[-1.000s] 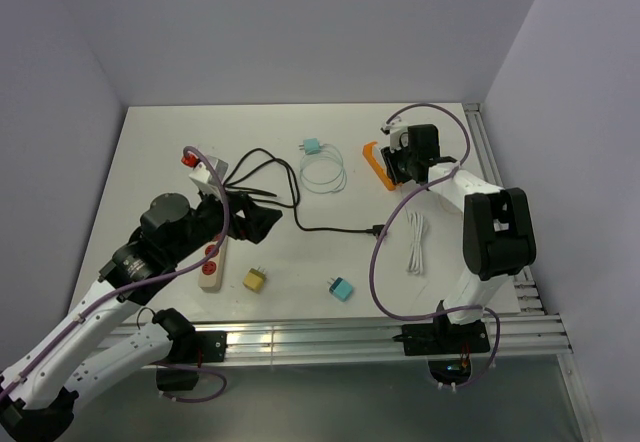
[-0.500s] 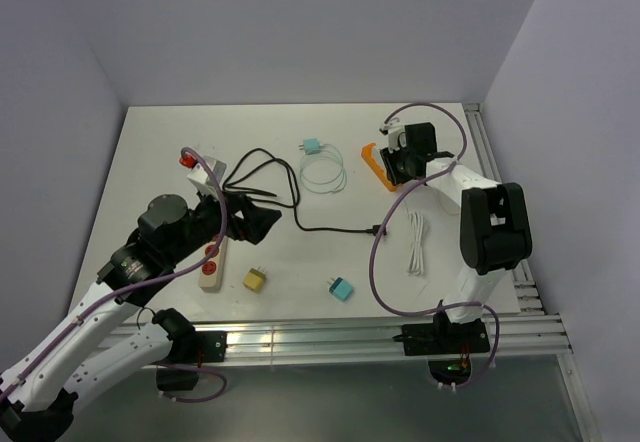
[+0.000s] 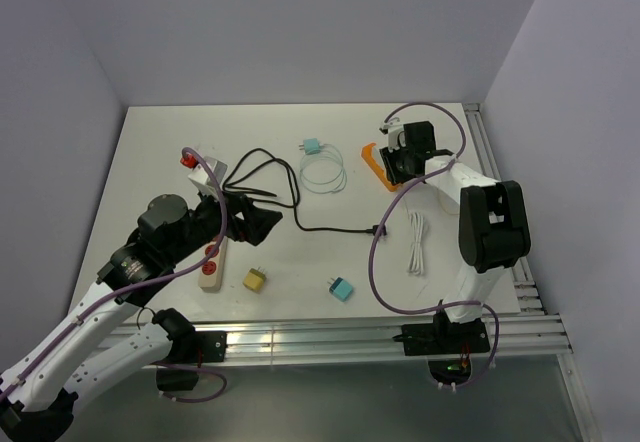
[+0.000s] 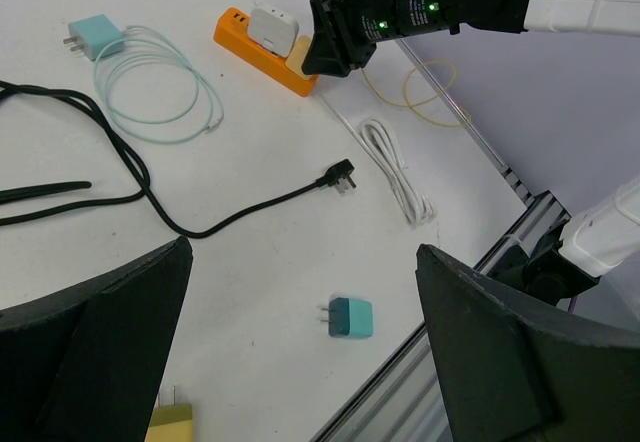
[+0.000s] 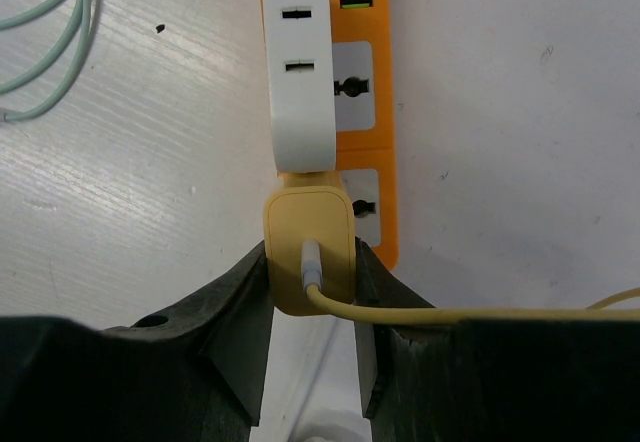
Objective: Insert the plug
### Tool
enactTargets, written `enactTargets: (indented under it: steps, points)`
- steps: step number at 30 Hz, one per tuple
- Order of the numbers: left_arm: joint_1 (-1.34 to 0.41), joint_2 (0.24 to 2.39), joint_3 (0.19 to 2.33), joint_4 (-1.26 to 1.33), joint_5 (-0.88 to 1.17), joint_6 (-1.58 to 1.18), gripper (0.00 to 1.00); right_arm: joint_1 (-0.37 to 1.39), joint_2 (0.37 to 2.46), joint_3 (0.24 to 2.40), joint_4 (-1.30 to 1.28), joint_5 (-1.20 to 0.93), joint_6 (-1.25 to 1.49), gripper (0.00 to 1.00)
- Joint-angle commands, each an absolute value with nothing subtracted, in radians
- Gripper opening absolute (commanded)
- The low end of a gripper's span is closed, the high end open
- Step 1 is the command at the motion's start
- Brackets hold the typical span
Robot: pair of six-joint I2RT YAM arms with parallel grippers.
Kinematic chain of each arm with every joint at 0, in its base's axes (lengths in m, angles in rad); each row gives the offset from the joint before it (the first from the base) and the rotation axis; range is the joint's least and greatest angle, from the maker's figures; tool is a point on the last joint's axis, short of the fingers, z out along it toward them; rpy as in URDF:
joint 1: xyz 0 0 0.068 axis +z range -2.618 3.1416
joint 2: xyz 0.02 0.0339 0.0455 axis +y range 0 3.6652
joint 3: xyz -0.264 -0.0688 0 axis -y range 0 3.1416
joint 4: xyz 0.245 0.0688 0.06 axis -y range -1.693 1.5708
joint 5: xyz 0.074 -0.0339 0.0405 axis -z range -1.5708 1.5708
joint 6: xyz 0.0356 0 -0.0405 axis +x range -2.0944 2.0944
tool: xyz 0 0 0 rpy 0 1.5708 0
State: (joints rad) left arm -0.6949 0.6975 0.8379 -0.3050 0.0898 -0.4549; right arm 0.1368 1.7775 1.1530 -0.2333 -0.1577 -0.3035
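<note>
My right gripper (image 5: 310, 267) is shut on a yellow plug (image 5: 308, 232) with a yellow cable (image 5: 470, 314) running off to the right. The plug sits at the orange power strip (image 5: 378, 112), right below a white adapter (image 5: 300, 82) that is plugged into it. Its prongs are hidden. In the top view the right gripper (image 3: 399, 165) is at the strip (image 3: 373, 165) at the back right. My left gripper (image 4: 305, 262) hangs open above the table with nothing in it.
A black cord (image 3: 300, 217) ends in a plug mid-table. A white power strip with red sockets (image 3: 211, 267), a yellow charger (image 3: 256, 279), a teal charger (image 3: 341, 289), a coiled white cable (image 3: 417, 242) and a teal charger with a looped cable (image 3: 322, 170) lie around.
The right gripper has edged slightly toward the far side with the yellow plug still in it. The left arm has not moved.
</note>
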Motion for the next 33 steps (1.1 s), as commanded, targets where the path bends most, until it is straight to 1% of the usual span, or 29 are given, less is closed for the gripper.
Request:
enactTargets:
  steps: [1, 2, 3, 6, 11, 15, 18, 21, 25, 29, 30, 33]
  points:
    - [-0.695, 0.695, 0.841, -0.282, 0.101, -0.454, 1.00, 0.137, 1.813, 1.123, -0.298, -0.104, -0.293, 0.00]
    - [-0.693, 0.695, 0.842, -0.282, 0.098, -0.456, 0.99, 0.135, 1.793, 1.115, -0.282, -0.107, -0.288, 0.04]
    - [-0.693, 0.695, 0.842, -0.285, 0.097, -0.457, 1.00, 0.135, 1.781, 1.103, -0.264, -0.106, -0.282, 0.16]
    - [-0.695, 0.698, 0.842, -0.285, 0.098, -0.463, 1.00, 0.133, 1.737, 1.056, -0.189, -0.107, -0.259, 0.32]
    - [-0.693, 0.698, 0.842, -0.281, 0.097, -0.477, 1.00, 0.129, 1.691, 1.046, -0.173, -0.141, -0.236, 0.44]
    - [-0.693, 0.692, 0.847, -0.287, 0.086, -0.486, 0.99, 0.126, 1.660, 1.035, -0.167, -0.178, -0.215, 0.75]
    - [-0.695, 0.690, 0.856, -0.294, 0.080, -0.491, 0.99, 0.127, 1.643, 1.029, -0.169, -0.166, -0.193, 0.82]
    - [-0.695, 0.687, 0.865, -0.311, 0.071, -0.497, 1.00, 0.126, 1.623, 1.020, -0.187, -0.181, -0.158, 0.84]
    - [-0.693, 0.712, 0.890, -0.346, 0.035, -0.503, 1.00, 0.126, 1.566, 0.973, -0.193, -0.186, -0.016, 0.84]
    - [-0.695, 0.765, 0.929, -0.399, 0.005, -0.517, 1.00, 0.159, 1.435, 0.868, -0.210, -0.140, 0.093, 0.85]
    - [-0.693, 0.776, 0.945, -0.408, -0.029, -0.517, 0.99, 0.182, 1.405, 0.830, -0.228, -0.105, 0.116, 0.85]
    - [-0.693, 0.831, 0.978, -0.475, -0.136, -0.544, 0.99, 0.198, 1.286, 0.779, -0.247, -0.127, 0.195, 0.87]
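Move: The yellow plug is already between the right fingers, its middle about 1 cm ahead of the hand point and 1 cm below, at the near end of the orange power strip. The white adapter, also on the strip, stands about 6 cm ahead and 3 cm left; the black plug lies some 17 cm back, 5 cm left and 5 cm lower. From the left hand, the yellow plug is roughly 24 cm ahead, 32 cm right and 24 cm below. The yellow plug is let go: the right fingers start easing back, open wide and come free of it, then the hand speeds up back towards the black plug, about 9 cm in all and rising 2 cm late on. Its wrist turns some 20 degrees, clockwise with the left side lifting. The left hand, still open and empty, edges forward and down about 2 cm at the end. ##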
